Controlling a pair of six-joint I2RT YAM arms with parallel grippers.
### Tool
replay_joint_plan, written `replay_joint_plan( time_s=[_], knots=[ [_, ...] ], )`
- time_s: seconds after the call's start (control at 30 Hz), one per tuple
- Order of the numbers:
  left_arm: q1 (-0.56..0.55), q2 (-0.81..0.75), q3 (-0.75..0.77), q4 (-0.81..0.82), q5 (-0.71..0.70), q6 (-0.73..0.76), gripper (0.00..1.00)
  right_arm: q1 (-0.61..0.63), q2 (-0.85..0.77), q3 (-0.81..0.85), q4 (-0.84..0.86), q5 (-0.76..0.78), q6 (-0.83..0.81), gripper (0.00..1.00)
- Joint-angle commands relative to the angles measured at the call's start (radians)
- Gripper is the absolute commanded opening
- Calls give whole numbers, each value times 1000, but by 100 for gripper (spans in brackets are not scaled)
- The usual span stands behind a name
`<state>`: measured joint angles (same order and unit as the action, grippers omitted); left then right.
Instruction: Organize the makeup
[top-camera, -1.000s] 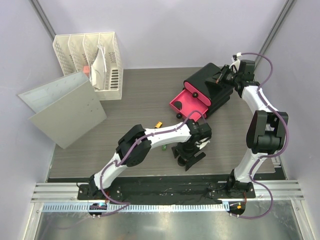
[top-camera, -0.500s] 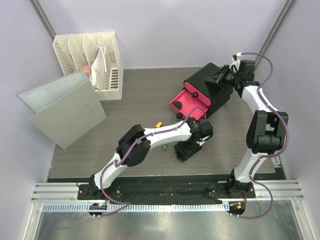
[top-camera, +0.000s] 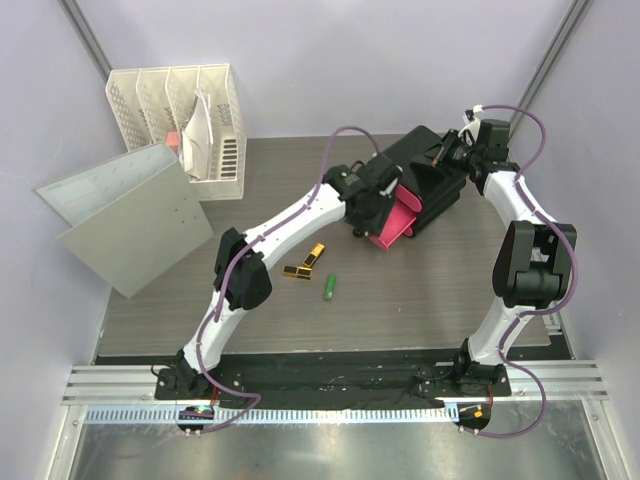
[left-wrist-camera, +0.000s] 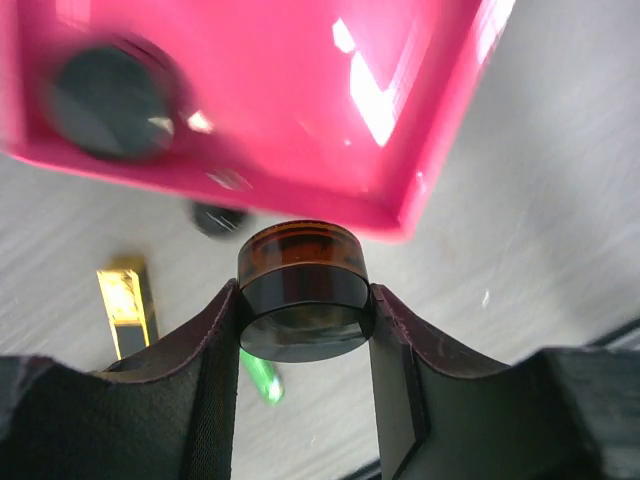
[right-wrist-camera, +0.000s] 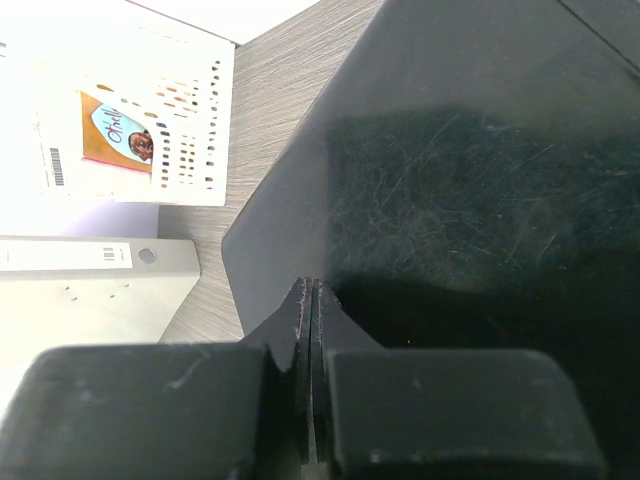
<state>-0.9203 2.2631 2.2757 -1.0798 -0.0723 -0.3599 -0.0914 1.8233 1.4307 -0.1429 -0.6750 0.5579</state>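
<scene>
In the left wrist view my left gripper is shut on a round black disc with an amber band, held just off the front edge of the open pink drawer. Another black disc lies inside that drawer. From above, the left gripper hangs over the drawer of the black organizer box. Two gold-black lipsticks and a green stick lie on the table. My right gripper is shut with nothing in it and rests on the box's top.
A small black round knob sits on the middle of the drawer's front. A white file rack and a grey binder stand at the back left.
My left gripper shut on the black disc near the table's front, then swung up and back with it to the pink drawer. The right arm has not moved.
</scene>
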Motion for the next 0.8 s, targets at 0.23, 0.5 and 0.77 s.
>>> replay_joint_plan(
  time_s=[0.23, 0.5, 0.77],
  knots=[
    [98, 25, 103, 207, 124, -171, 0, 7, 87, -59, -259, 124, -76, 1],
    [98, 90, 139, 230, 131, -195, 0, 7, 96, -61, -261, 123, -78, 1],
    [98, 133, 140, 224, 137, -209, 31, 7, 105, -50, -264, 123, -76, 1]
  ],
)
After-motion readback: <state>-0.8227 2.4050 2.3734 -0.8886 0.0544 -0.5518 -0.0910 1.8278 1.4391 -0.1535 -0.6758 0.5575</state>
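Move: The left hand holds the second black jar; the middle of the open pink drawer lies about 6 cm ahead, 2 cm to the right and 7 cm below. The first jar sits in the drawer some 6 cm ahead of the hand, 3 cm left and 7 cm down; the drawer's knob is about 2 cm ahead, 3 cm left and 9 cm below. From the right hand, the drawer's middle is some 12 cm back, 14 cm left and 13 cm lower. Keeping its pinch on the black jar, the left hand carries it forward about 6 cm over the drawer's front edge, rising slightly on the way while the wrist turns roughly 10 degrees counter-clockwise and leans the fingers some 15 degrees farther to the right. The forward travel then stops, and the hand eases about 3 cm to the right, between the first jar and the drawer's right side, before sinking some 4 to 5 cm towards the drawer floor with the fingers still shut on the jar. ##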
